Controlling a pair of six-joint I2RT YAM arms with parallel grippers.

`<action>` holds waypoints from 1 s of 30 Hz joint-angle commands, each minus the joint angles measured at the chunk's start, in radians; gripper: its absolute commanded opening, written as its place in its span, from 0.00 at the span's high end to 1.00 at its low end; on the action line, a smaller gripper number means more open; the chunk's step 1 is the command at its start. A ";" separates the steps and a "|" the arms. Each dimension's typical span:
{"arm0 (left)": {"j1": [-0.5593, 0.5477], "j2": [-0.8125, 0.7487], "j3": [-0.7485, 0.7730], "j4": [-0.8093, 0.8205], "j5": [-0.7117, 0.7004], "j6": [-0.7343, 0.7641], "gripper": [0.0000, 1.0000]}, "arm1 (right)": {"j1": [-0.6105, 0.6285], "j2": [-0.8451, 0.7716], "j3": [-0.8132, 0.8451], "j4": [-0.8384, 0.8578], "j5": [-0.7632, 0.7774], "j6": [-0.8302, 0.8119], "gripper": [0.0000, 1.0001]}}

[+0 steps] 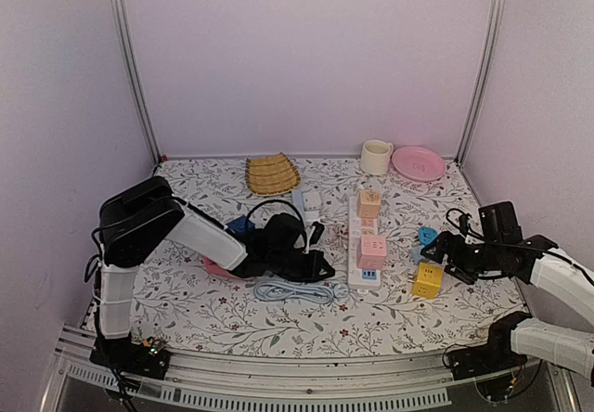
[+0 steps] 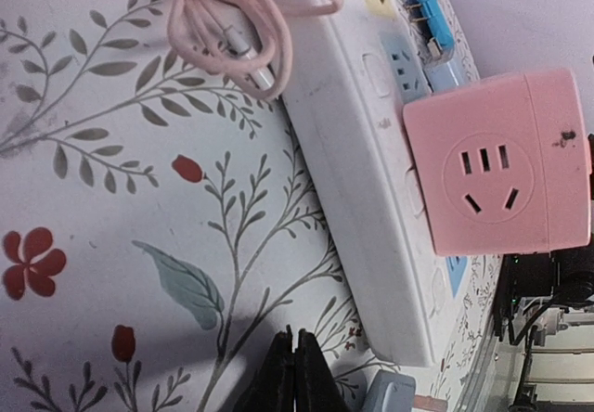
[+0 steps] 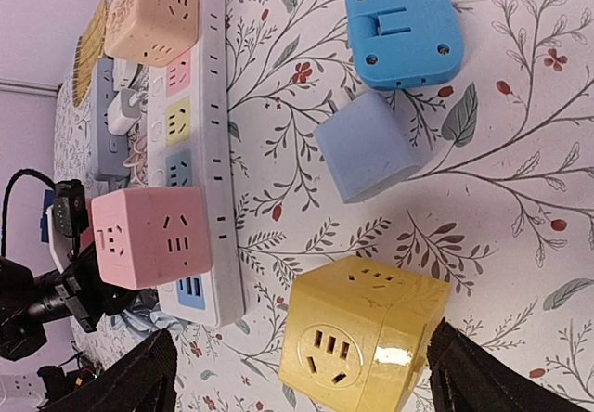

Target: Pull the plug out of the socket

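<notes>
The socket (image 1: 354, 236) (image 2: 362, 180) (image 3: 218, 106) is a long white strip with pastel panels, lying mid-table. A pink cube plug (image 1: 371, 251) (image 2: 497, 161) (image 3: 148, 236) sits on its near end and a peach cube plug (image 1: 369, 204) (image 3: 153, 18) on its far end. A yellow cube plug (image 1: 427, 279) (image 3: 367, 333) stands on the cloth, apart from the strip. My right gripper (image 1: 438, 256) (image 3: 299, 338) is open, its fingers spread wide on either side of the yellow cube. My left gripper (image 1: 320, 265) (image 2: 297, 338) is shut on nothing, just left of the strip's near end.
A flat blue adapter (image 1: 427, 236) (image 3: 404, 30) and a pale blue cube (image 1: 417, 254) (image 3: 371, 148) lie beyond the yellow cube. A grey-blue strip (image 1: 304, 203) lies left of the socket, a coiled cable (image 1: 292, 291) beside the left gripper. Cup (image 1: 376, 157), pink plate (image 1: 418, 163) and woven mat (image 1: 271, 173) stand at the back.
</notes>
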 commanded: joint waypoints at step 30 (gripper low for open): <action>0.061 -0.144 -0.183 -0.032 -0.089 0.039 0.96 | 0.594 0.794 0.693 -0.153 0.643 0.067 0.08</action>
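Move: The pink plug, standing on the near part of the white socket strip, is about 14 cm to the right hand's left, 4 cm ahead and 4 cm below; the peach plug is on the same strip, some 13 cm farther out than the pink one. Just released, the yellow plug lies 2 cm back, 2 cm left and 6 cm down, with the light blue plug 5 cm ahead and 4 cm left, 7 cm down. From the left hand the pink plug is roughly 8 cm right, 3 cm ahead and 4 cm higher. Leaving the yellow plug behind, the right hand sweeps about 15 cm left and 6 cm forward to the pink plug on the socket strip, rising some 4 cm on the way and then sinking about 2 cm, its fingers kept wide open while the wrist rolls roughly 30 degrees so that they point more steeply down, still short of touching. The left hand, fingers kept shut, starts a little later and slides about 5 cm left at the same low height, away from the strip and the pink plug. ##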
